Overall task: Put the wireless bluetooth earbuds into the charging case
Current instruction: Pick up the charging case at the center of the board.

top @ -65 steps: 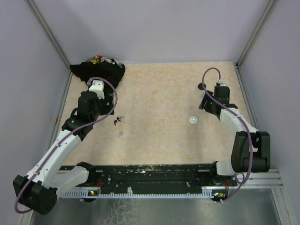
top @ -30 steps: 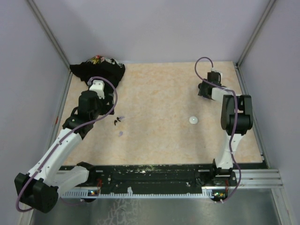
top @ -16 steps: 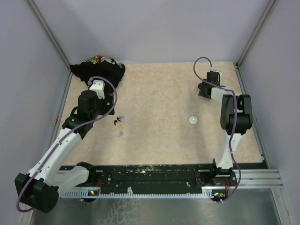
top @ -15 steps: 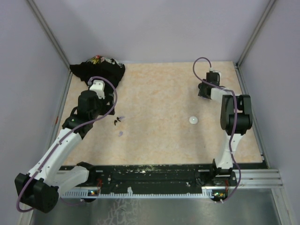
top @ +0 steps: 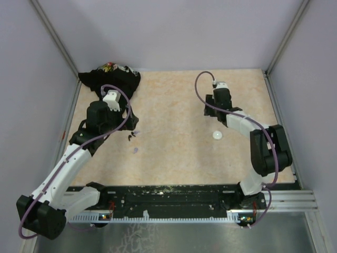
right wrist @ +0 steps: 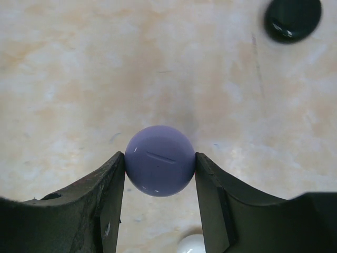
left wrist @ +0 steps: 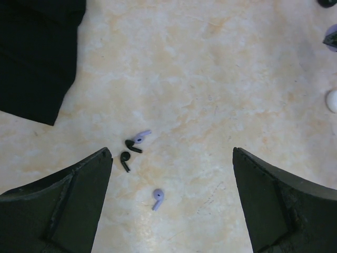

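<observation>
Several tiny earbuds lie on the beige table: a lavender one touching a dark one, another dark one, and a lone lavender one. From above they show as specks. My left gripper hovers over them, open, its fingers wide apart and empty. My right gripper is shut on a round lavender charging case, lid closed, held above the table. From above, this gripper is at the right-centre, and the case itself is hidden there.
A round black case lies beyond the right gripper. A round white case sits just below it on the table. Black cloth is heaped in the back left corner. Walls enclose the table on three sides.
The right arm has swung from the back right toward the table's middle, its jaws closing on the lavender case. The left gripper shifted slightly right, staying open.
</observation>
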You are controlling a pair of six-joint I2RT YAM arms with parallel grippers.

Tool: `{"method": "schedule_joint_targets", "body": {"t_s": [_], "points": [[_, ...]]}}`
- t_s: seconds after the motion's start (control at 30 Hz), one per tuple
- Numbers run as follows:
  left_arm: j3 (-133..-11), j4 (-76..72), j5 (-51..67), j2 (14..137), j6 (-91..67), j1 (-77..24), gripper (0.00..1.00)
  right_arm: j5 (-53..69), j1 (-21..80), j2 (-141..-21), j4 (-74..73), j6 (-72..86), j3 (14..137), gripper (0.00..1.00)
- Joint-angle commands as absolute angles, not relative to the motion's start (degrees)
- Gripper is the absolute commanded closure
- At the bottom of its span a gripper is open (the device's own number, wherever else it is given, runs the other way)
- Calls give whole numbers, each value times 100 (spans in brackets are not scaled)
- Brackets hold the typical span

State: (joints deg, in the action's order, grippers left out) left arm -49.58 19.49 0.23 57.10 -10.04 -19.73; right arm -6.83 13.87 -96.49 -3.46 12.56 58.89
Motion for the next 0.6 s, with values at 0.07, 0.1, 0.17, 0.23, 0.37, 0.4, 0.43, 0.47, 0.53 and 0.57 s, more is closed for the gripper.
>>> {"method": "schedule_joint_targets", "body": {"t_s": [0.07,0.1,0.17,0.23,0.37,0.4,0.43,0.47,0.53,0.57], "points": [[-5276,1689,1095,5629,-1631,-1931,0,-601,2333,-8667,684,1078,5500,57],[-5293,1651,1218,5645,-1704,-1932,0,-611,2493,-8565,794,1051,5425,57],[-5325,1566,1464,5720,-1863,-1932,0,-584,2780,-8370,1012,989,5276,57],[-5355,1512,1699,5803,-2009,-1934,0,-541,3047,-8175,1268,875,5125,57],[-5377,1236,2263,5986,-2253,-1934,2,-454,3563,-7769,1823,450,4764,57],[-5391,1171,2391,6040,-2327,-1934,2,-430,3682,-7682,1970,332,4677,57],[-5407,1102,2508,6098,-2404,-1936,3,-400,3801,-7603,2113,228,4588,57],[-5433,1054,2614,6156,-2483,-1939,3,-355,3896,-7528,2281,124,4495,58],[-5469,916,2882,6279,-2594,-1942,5,-232,4102,-7394,2669,-45,4304,58],[-5487,870,2993,6343,-2643,-1938,6,-178,4176,-7333,2865,-124,4194,58]]}}
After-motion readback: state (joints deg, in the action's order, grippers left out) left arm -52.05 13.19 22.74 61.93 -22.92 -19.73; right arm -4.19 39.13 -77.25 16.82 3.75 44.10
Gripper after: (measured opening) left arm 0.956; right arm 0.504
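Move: The right fingers already hold the lavender charging case off the table. The open left gripper, its destination, is about 36 cm to the left, 12 cm back and 13 cm higher. Down on the table, the white case lies some 8 cm back and 3 cm right of the right hand, the black case 12 cm ahead and 9 cm right. Directly below the left hand by some 19 cm, 4 cm ahead, is the cluster of loose earbuds. Leftwards and upwards, drawing back as it goes, the right hand sweeps its pinched charging case about 17 cm towards the left gripper, tipping its fingers up and swinging counter-clockwise some 30 degrees. The left hand comes rightwards to meet it by about 7 cm, rising slightly, rolling left side down and turning clockwise, its fingers still wide open. ##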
